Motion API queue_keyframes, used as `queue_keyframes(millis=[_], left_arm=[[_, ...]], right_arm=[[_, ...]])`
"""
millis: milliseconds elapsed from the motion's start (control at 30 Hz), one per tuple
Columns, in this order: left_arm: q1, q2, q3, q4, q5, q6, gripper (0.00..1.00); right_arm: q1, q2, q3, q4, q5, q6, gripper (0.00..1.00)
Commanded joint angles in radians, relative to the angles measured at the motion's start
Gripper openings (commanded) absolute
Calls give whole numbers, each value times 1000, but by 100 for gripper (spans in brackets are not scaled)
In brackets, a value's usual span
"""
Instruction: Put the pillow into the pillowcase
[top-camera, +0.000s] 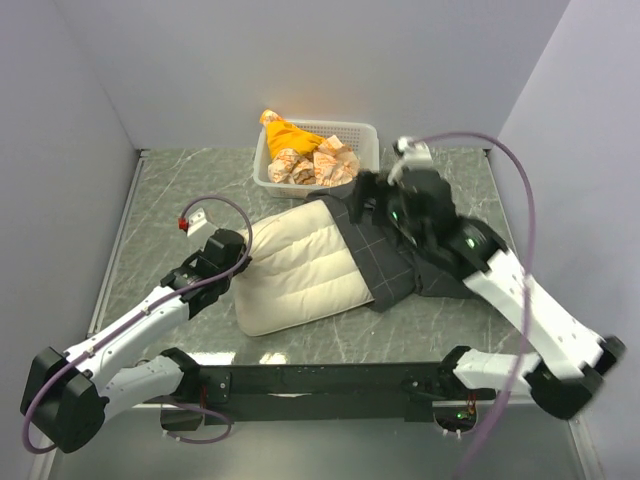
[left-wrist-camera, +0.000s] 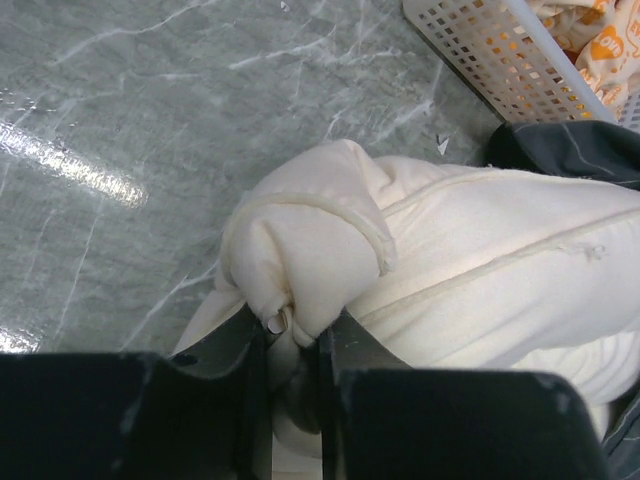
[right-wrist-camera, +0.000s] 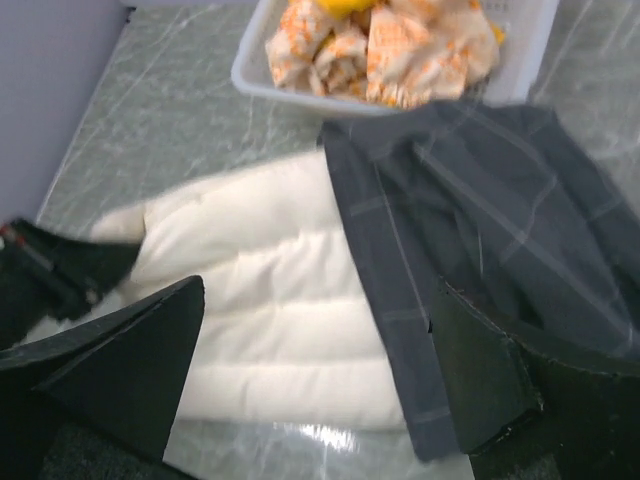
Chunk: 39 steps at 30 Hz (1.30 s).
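The cream pillow (top-camera: 300, 265) lies flat mid-table, its right end tucked inside the dark checked pillowcase (top-camera: 385, 270). My left gripper (top-camera: 243, 255) is at the pillow's far left corner; in the left wrist view it (left-wrist-camera: 293, 335) is shut on a bunched corner of the pillow (left-wrist-camera: 480, 260). My right gripper (top-camera: 365, 200) hovers above the pillowcase's mouth. In the right wrist view it (right-wrist-camera: 318, 300) stands wide open with nothing between its fingers, over the seam where the pillow (right-wrist-camera: 270, 310) goes into the pillowcase (right-wrist-camera: 470, 210). The bear face is out of view.
A white mesh basket (top-camera: 355, 127) holding orange-and-white cloth bundles (top-camera: 305, 160) stands at the back, just beyond the pillowcase. Grey walls close in the left, back and right sides. Bare marble table (top-camera: 170, 190) lies left of the pillow.
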Motion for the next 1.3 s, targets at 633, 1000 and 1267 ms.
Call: queue_keyframes(millis=[633,1000,1267], left_arm=[[5,12,-10,8,21,87,1],[-59,0,-3,40,73,-6,1],[-110,-69,-4,-19,43,-65,4]], right_arm=[[79,30,-658,200,229,141,50],[550,124,-307,110,32,247,0],[414,96,-394,145,-38,236,0]])
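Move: The near stretch of the pillowcase's mouth lies some 26 cm below the open right gripper, about 5 cm back and 4 cm to its right. The pillow, partly inside, has its middle level with that gripper fore and aft, some 15 cm to its left and 27 cm down; the white basket is about 26 cm ahead, 14 cm left and 30 cm down. From the left gripper, which already holds the pillow's corner, that mouth stretch is about 31 cm right, 5 cm back and 8 cm lower. Drop the open right gripper some 26 cm, easing back and slightly right and tipping its fingers down, onto the near part of the pillowcase's mouth, and shut it on the cloth. Then haul the rim left, back and up along the pillow, some 17 cm to the left, turning about 30 degrees counter-clockwise. Keep the left gripper shut on the pillow's corner, letting it shift about 3 cm right near the end. ##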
